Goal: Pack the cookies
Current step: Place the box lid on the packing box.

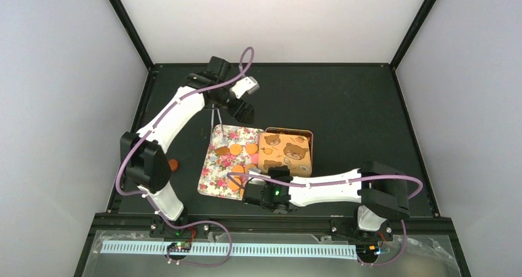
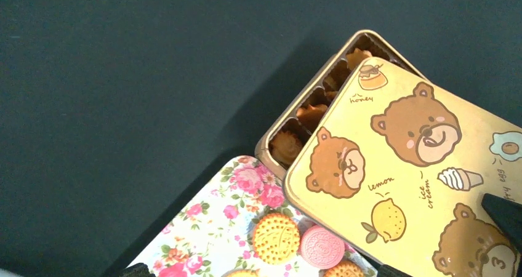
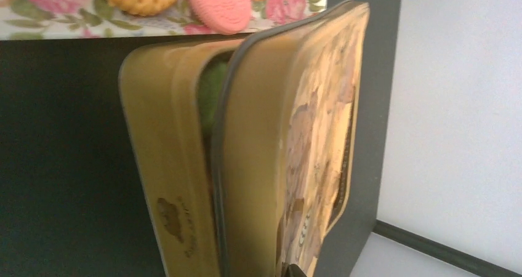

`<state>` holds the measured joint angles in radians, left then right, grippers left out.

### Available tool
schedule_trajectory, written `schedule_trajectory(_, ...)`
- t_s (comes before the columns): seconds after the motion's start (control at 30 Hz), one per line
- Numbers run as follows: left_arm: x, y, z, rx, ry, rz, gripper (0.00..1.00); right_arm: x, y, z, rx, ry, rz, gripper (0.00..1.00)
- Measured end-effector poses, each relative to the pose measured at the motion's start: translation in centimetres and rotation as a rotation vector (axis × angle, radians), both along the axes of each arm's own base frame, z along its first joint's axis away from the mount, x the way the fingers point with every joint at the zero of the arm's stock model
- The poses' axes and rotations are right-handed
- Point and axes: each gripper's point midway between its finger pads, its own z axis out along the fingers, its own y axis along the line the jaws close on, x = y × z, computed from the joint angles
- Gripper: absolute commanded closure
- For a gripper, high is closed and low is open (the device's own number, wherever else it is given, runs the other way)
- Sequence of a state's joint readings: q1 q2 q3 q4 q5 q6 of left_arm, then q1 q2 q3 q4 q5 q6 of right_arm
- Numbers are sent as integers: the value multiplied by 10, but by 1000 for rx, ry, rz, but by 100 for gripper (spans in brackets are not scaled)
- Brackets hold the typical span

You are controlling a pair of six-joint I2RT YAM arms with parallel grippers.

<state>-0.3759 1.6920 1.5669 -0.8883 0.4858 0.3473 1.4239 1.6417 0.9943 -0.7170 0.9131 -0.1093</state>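
Round orange cookies [image 1: 236, 149] and a pink one [image 2: 322, 246] lie on a floral tray [image 1: 215, 181]. To its right stands a brown tin [image 2: 308, 92] with a yellow bear lid [image 1: 284, 152] lying askew on it. A strip of compartments along the far side is uncovered, with brown cookies [image 2: 286, 144] in them. In the right wrist view a green cookie [image 3: 212, 92] shows in the gap under the lid [image 3: 265, 154]. My left gripper [image 1: 245, 111] hovers open over the tray's far end. My right gripper [image 1: 277, 173] is at the tin's near edge, one dark fingertip [image 3: 295, 271] against the lid; its jaw gap is hidden.
One orange cookie [image 1: 174, 164] lies alone on the black table beside the left arm's elbow joint. The black table [image 1: 357, 111] stretches behind and to the right of the tin. White walls close the cell on three sides.
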Motion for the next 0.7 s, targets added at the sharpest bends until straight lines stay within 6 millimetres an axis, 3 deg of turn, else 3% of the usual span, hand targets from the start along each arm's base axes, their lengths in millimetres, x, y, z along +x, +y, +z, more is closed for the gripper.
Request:
schedule_trajectory(0.17,-9,-15,-26,49,44,-37,3,-11,1,-23,-16,104,6,63)
schedule_trajectory(0.33,-15,-16,-42,87,68,-56,3,-24,-1,-41,-14,201,-1,49)
schedule_trajectory(0.7,-30,-3,-54,151,112,-101,2,-28,-2,-39,103,283,-66,41)
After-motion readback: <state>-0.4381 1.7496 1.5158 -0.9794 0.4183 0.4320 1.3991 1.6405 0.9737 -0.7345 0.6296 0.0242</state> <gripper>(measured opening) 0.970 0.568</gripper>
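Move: The box lid lies askew over the packing box, its near edge raised at the right hand's fingers. Its middle is about 7 cm ahead of that hand, about 1 cm to the right and 2 cm lower; the box's middle is some 9 cm ahead, 2 cm right and 7 cm down. The flowered tray is centred about 5 cm ahead and 16 cm left, 10 cm down. From the left hand the lid's middle lies roughly 10 cm back, 12 cm right and 14 cm down. Down about 4 cm and back some 3 cm, the right hand lowers the lid's near edge while its fingers open from nearly shut to about half, giving up their pinch on the rim, and tip some 15 degrees further downward. The left hand, still wide open and empty, sinks about 5 cm and draws back 3 cm towards the lid, first easing right, then returning left. ##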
